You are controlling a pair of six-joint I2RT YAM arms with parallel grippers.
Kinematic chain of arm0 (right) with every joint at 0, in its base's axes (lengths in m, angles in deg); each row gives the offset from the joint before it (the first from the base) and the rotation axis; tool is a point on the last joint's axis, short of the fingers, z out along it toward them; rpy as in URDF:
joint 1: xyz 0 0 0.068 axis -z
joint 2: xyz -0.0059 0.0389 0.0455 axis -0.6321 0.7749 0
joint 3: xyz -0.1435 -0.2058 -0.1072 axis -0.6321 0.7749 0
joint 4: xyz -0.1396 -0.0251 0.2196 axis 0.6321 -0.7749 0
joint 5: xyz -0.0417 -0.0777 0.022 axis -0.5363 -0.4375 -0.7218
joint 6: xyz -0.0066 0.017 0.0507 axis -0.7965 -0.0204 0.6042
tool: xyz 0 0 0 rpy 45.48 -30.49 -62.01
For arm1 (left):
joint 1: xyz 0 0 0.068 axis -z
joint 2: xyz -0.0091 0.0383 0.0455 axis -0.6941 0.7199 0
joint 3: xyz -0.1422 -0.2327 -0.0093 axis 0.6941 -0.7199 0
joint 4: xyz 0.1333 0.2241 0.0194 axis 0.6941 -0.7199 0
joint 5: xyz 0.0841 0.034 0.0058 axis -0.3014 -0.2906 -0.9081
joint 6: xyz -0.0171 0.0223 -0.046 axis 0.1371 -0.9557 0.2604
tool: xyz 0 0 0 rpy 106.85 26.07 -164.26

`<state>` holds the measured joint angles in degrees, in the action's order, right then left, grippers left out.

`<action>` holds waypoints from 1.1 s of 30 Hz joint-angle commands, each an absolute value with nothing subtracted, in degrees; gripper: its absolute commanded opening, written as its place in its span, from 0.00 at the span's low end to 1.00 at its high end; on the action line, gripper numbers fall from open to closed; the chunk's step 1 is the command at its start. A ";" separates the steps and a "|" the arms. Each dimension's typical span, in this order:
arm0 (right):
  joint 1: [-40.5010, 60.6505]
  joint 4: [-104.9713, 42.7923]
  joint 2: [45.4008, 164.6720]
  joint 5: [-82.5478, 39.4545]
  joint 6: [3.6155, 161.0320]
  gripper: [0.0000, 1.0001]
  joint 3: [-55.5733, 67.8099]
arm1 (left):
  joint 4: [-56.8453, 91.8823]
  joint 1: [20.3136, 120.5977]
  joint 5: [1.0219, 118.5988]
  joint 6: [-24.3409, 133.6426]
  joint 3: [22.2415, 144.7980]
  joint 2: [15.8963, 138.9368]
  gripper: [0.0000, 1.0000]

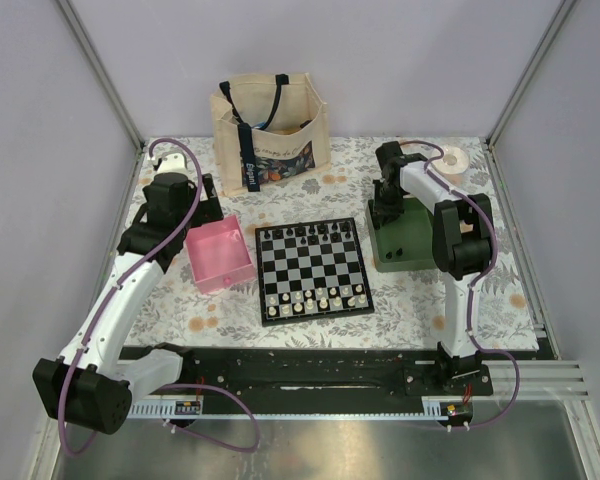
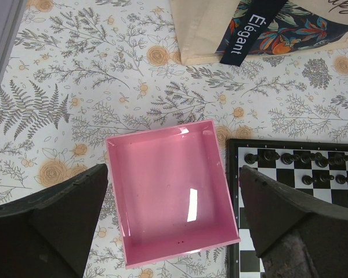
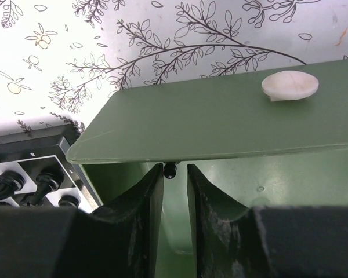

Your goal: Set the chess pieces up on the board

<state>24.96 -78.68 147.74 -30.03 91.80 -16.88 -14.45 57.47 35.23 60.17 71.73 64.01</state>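
The board [image 1: 313,268] lies in the middle of the table, with black chess pieces [image 1: 310,235] along its far rows and white ones along the near rows. My right gripper [image 3: 175,169] reaches down into the green tray [image 3: 220,116]. Its jaws stand a narrow way apart. A tiny black chess piece [image 3: 170,169] sits between the tips, against the left finger, with a gap to the right one. My left gripper [image 2: 174,174] hangs wide open over the empty pink tray [image 2: 119,202], holding nothing. The board's corner [image 2: 296,191] shows beside that tray.
A cloth tote bag [image 1: 270,135] stands at the back of the table. A roll of tape [image 1: 452,160] lies at the back right. A white knob is fixed to the green tray's outer wall. The pink tray [image 1: 220,258] adjoins the board's left side, the green tray [image 1: 400,245] its right.
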 commanded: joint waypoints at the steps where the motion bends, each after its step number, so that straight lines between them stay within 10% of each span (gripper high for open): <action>1: 24.96 -79.54 147.97 -30.51 91.24 0.32 -19.15 | -12.27 57.58 35.81 60.21 72.44 63.09 0.99; 14: 24.88 -80.77 149.02 -30.94 90.45 0.24 -20.90 | -12.27 57.49 35.73 60.12 72.44 62.74 0.99; 20: 24.88 -80.77 148.24 -30.33 90.19 0.01 -20.12 | -12.27 57.58 36.08 60.12 72.44 62.66 0.99; 33: 24.88 -78.13 136.82 -32.00 90.98 0.00 -15.02 | -12.27 57.58 36.08 60.12 72.52 62.66 0.99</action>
<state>24.96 -78.48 143.20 -30.29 90.75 -15.78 -14.45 57.47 35.25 60.17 71.73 64.01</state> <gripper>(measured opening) 0.017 0.988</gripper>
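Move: Just ahead of the right fingertips, some 1 cm farther out and barely 1 cm lower, a black chess piece stands inside the green tray. The tray's middle is about 7 cm to the right and 3 cm back. Two more pieces stand in the tray: one about 5 cm back and 5 cm right, the other 6 cm back and 2 cm right. From the idle left hand the aimed-at piece lies roughly 38 cm right, 8 cm ahead and 22 cm below. Closing almost in place at the black piece near the tray's far side, the right fingers go from about a third open to fully shut, with nothing between them. The hand then rises straight up about 3 cm, away from the piece, its fingertips tilting slightly outward and still shut. ##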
